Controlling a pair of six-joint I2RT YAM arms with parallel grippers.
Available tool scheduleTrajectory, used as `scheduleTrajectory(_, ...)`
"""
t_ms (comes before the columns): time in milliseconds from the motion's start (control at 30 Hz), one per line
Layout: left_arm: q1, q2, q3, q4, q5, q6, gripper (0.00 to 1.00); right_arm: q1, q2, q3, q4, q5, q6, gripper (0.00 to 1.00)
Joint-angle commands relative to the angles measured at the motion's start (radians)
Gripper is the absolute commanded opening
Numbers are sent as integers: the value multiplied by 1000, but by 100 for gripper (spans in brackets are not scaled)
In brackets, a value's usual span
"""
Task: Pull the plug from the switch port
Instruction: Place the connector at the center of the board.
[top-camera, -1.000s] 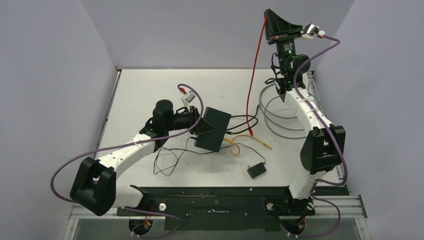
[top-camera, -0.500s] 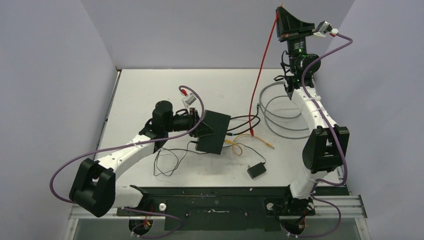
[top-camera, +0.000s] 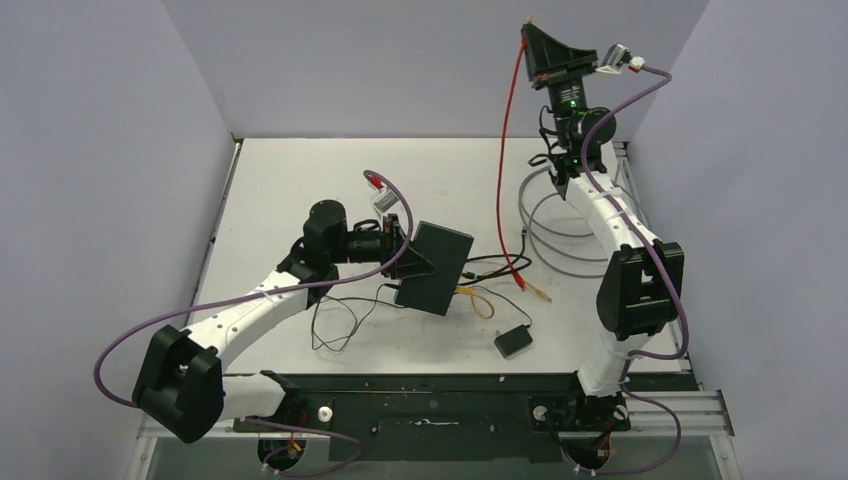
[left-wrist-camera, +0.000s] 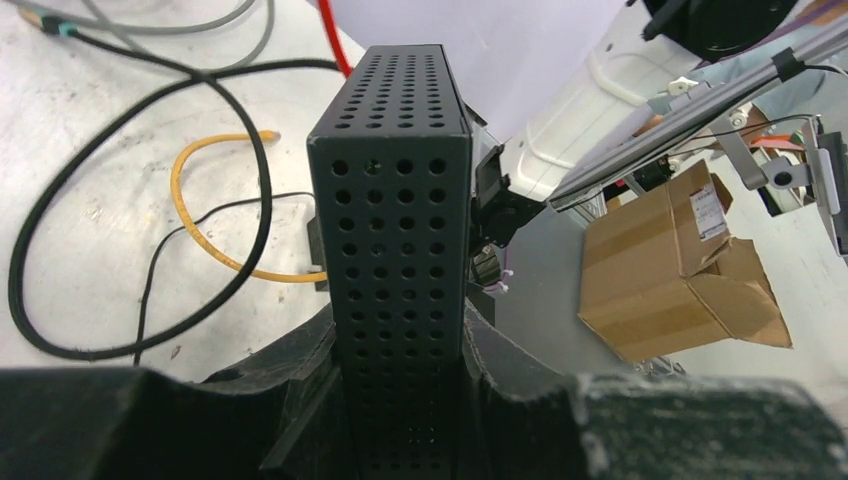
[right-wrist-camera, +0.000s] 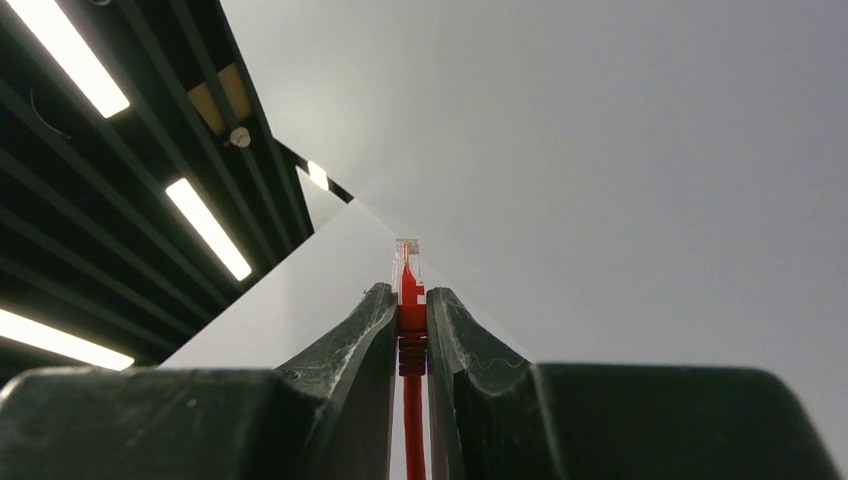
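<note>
The switch (top-camera: 437, 268), a flat black box, is tilted up on edge over the middle of the table. My left gripper (top-camera: 408, 260) is shut on its left end. In the left wrist view the switch's perforated narrow side (left-wrist-camera: 400, 200) stands between the two fingers of the left gripper (left-wrist-camera: 400, 335). My right gripper (top-camera: 530, 42) is raised high at the back right, shut on the red cable's plug (right-wrist-camera: 408, 285). The clear plug tip pokes out past the right gripper (right-wrist-camera: 408, 298). The red cable (top-camera: 506, 150) hangs down to the table, apart from the switch.
A grey cable coil (top-camera: 548, 232) lies at the back right. A yellow cable (top-camera: 482, 298) and a black cable (top-camera: 492, 262) run from the switch's right side. A small black adapter (top-camera: 512, 341) with a thin cord (top-camera: 335, 322) sits near the front. Beyond the table is a cardboard box (left-wrist-camera: 680, 265).
The right gripper swung right, then back left, staying high with the plug. The red cable's lower end slid right. The left gripper shifted the switch slightly right.
</note>
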Motion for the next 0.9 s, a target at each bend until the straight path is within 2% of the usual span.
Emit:
scheduleTrajectory(0, -32, -4, 115, 109, 58, -18, 0, 65, 10, 32, 66, 8, -34, 5)
scheduleTrajectory(267, -92, 40, 163, 91, 55, 10, 0, 109, 77, 58, 68, 30, -47, 5)
scheduleTrajectory(400, -93, 40, 163, 5, 32, 57, 0, 81, 112, 128, 51, 0, -38, 5)
scheduleTrajectory(600, -80, 12, 129, -171, -97, 163, 0, -2, 111, 263, -150, -135, -146, 5)
scheduleTrajectory(867, 0, -31, 65, -222, -208, 160, 0, -98, -29, 179, -473, -232, -448, 5)
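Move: The right hand holds the red cable's connector high up; the board's centre lies about 20 cm to its left, 11 back and 53 below. The switch hangs in the left gripper, some 18 cm left, 28 back and 28 below the right hand; the grey coil lies 18 right, 10 back. From the left hand the board's centre is 16 cm ahead, 5 right, 25 below. Right hand, still pinching the connector, sways 6 cm left, then right and forward; left hand lowers the switch. ##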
